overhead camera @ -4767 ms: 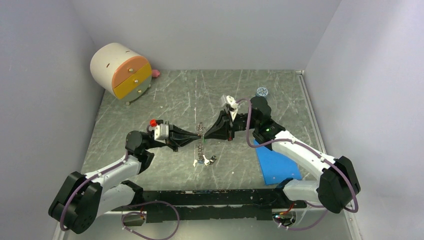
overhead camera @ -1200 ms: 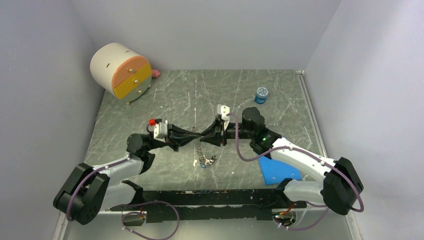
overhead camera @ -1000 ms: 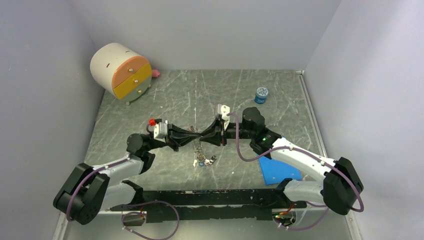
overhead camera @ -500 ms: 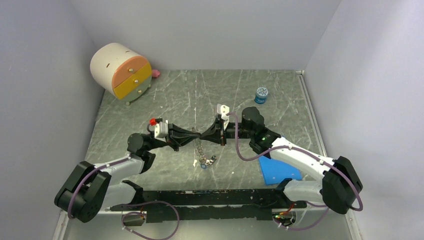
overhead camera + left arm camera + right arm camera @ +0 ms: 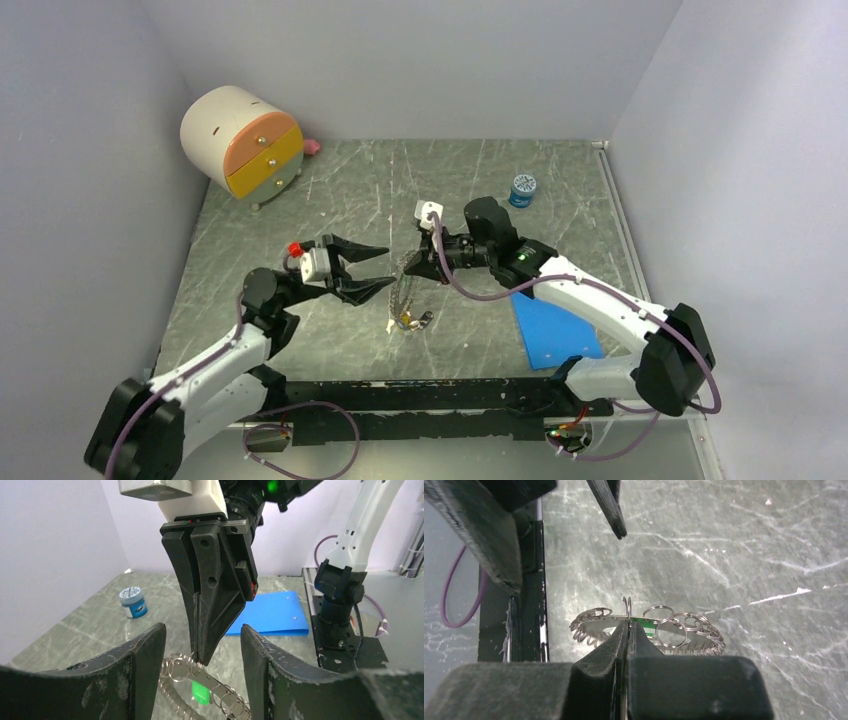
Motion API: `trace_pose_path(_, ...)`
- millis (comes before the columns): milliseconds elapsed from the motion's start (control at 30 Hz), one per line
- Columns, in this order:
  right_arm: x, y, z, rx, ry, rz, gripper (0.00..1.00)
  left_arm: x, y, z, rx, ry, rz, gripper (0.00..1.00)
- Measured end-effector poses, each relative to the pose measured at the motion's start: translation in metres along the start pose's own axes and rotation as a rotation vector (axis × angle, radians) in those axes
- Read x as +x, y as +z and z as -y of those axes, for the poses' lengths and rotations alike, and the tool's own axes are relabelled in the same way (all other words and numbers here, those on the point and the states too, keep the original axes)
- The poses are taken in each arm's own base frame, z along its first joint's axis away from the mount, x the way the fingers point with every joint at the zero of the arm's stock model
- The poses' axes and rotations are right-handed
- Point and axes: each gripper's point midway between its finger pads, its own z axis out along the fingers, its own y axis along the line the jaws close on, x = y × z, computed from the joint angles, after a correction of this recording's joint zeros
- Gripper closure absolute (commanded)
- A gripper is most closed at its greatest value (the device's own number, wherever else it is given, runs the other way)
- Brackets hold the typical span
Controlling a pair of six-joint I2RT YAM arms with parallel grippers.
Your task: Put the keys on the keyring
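Note:
My right gripper (image 5: 405,270) is shut on the upper edge of the keyring (image 5: 404,298), a silvery hoop fringed with small split rings. The keyring hangs tilted, and its lower end with the keys (image 5: 409,321) is down at the table. In the right wrist view the shut right gripper (image 5: 627,623) pinches the keyring (image 5: 696,636) beside a green key (image 5: 647,625). My left gripper (image 5: 389,266) stands open just left of the keyring, holding nothing. In the left wrist view the left gripper (image 5: 202,630) has its fingers (image 5: 142,665) on either side of the right gripper's tip. The green key (image 5: 201,693) hangs below that tip.
A round white drawer box (image 5: 240,140) stands at the back left with a small pink thing (image 5: 312,147) beside it. A small blue jar (image 5: 523,188) sits at the back right. A blue folder (image 5: 555,325) lies under the right arm. A black rail (image 5: 420,396) runs along the front edge.
My left gripper has opened and let go of the keyring. My right gripper has stayed shut on the keyring and moved slightly down with it.

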Motion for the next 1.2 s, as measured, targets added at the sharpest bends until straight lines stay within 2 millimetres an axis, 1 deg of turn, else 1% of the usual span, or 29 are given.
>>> trace_pose_path(167, 0.009, -0.002, 0.007, 0.017, 0.026, -0.127, 1.00, 0.000, -0.005, -0.010, -0.058, 0.052, -0.125, 0.41)
trace_pose_path(233, 0.012, -0.003, 0.010, 0.023, 0.033, -0.178, 1.00, 0.004, -0.007, -0.016, -0.082, 0.061, -0.182, 0.42)
trace_pose_path(300, 0.016, -0.006, 0.012, 0.028, 0.036, -0.226, 1.00, 0.017, -0.012, -0.019, -0.098, 0.057, -0.242, 0.44)
trace_pose_path(367, 0.017, -0.009, 0.011, 0.023, 0.034, -0.270, 1.00, 0.036, -0.019, -0.018, -0.102, 0.032, -0.311, 0.46)
trace_pose_path(500, 0.021, -0.010, 0.010, 0.006, 0.028, -0.333, 1.00, 0.064, -0.026, -0.012, -0.074, -0.003, -0.409, 0.47)
trace_pose_path(567, 0.024, -0.009, 0.007, -0.009, 0.025, -0.357, 1.00, 0.074, -0.026, -0.007, -0.052, -0.008, -0.441, 0.48)
trace_pose_path(767, 0.033, -0.008, -0.002, -0.044, 0.025, -0.404, 1.00, 0.082, -0.016, 0.004, 0.021, 0.008, -0.461, 0.56)
trace_pose_path(833, 0.035, -0.008, -0.004, -0.052, 0.029, -0.415, 1.00, 0.084, -0.013, 0.007, 0.038, 0.009, -0.461, 0.61)
trace_pose_path(1000, 0.035, -0.007, -0.006, -0.064, 0.026, -0.418, 1.00, 0.091, -0.008, 0.012, 0.066, 0.010, -0.464, 0.70)
trace_pose_path(1100, 0.035, -0.006, -0.007, -0.070, 0.024, -0.417, 1.00, 0.094, -0.005, 0.013, 0.076, 0.005, -0.469, 0.72)
trace_pose_path(1200, 0.034, -0.006, -0.009, -0.076, 0.024, -0.415, 1.00, 0.093, -0.002, 0.012, 0.083, 0.009, -0.462, 0.74)
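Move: The small loop of the keyring, still pinched in the right hand's fingertips and about 1 cm left of that hand's point at its height, lies from the open left fingers some 3 cm to the right, 2 cm ahead and 5 cm below. The keyring hangs from it: the green key about 4 cm under the loop, 1 cm back and 1 cm right of it; the yellow key some 14 cm under the loop, 2 cm back and 1 cm right. The left fingertips come astride the small loop that the right hand keeps pinched, with no clear touch yet: the left hand swings forward a little, drops about 8 cm as its fingers pitch some 25 degrees downward, then eases back and right while closing to about half their gap. The right hand, its fingers also tipping farther down, lowers the loop about 3 cm, shifting slightly right and, after a short reach forward, back. ##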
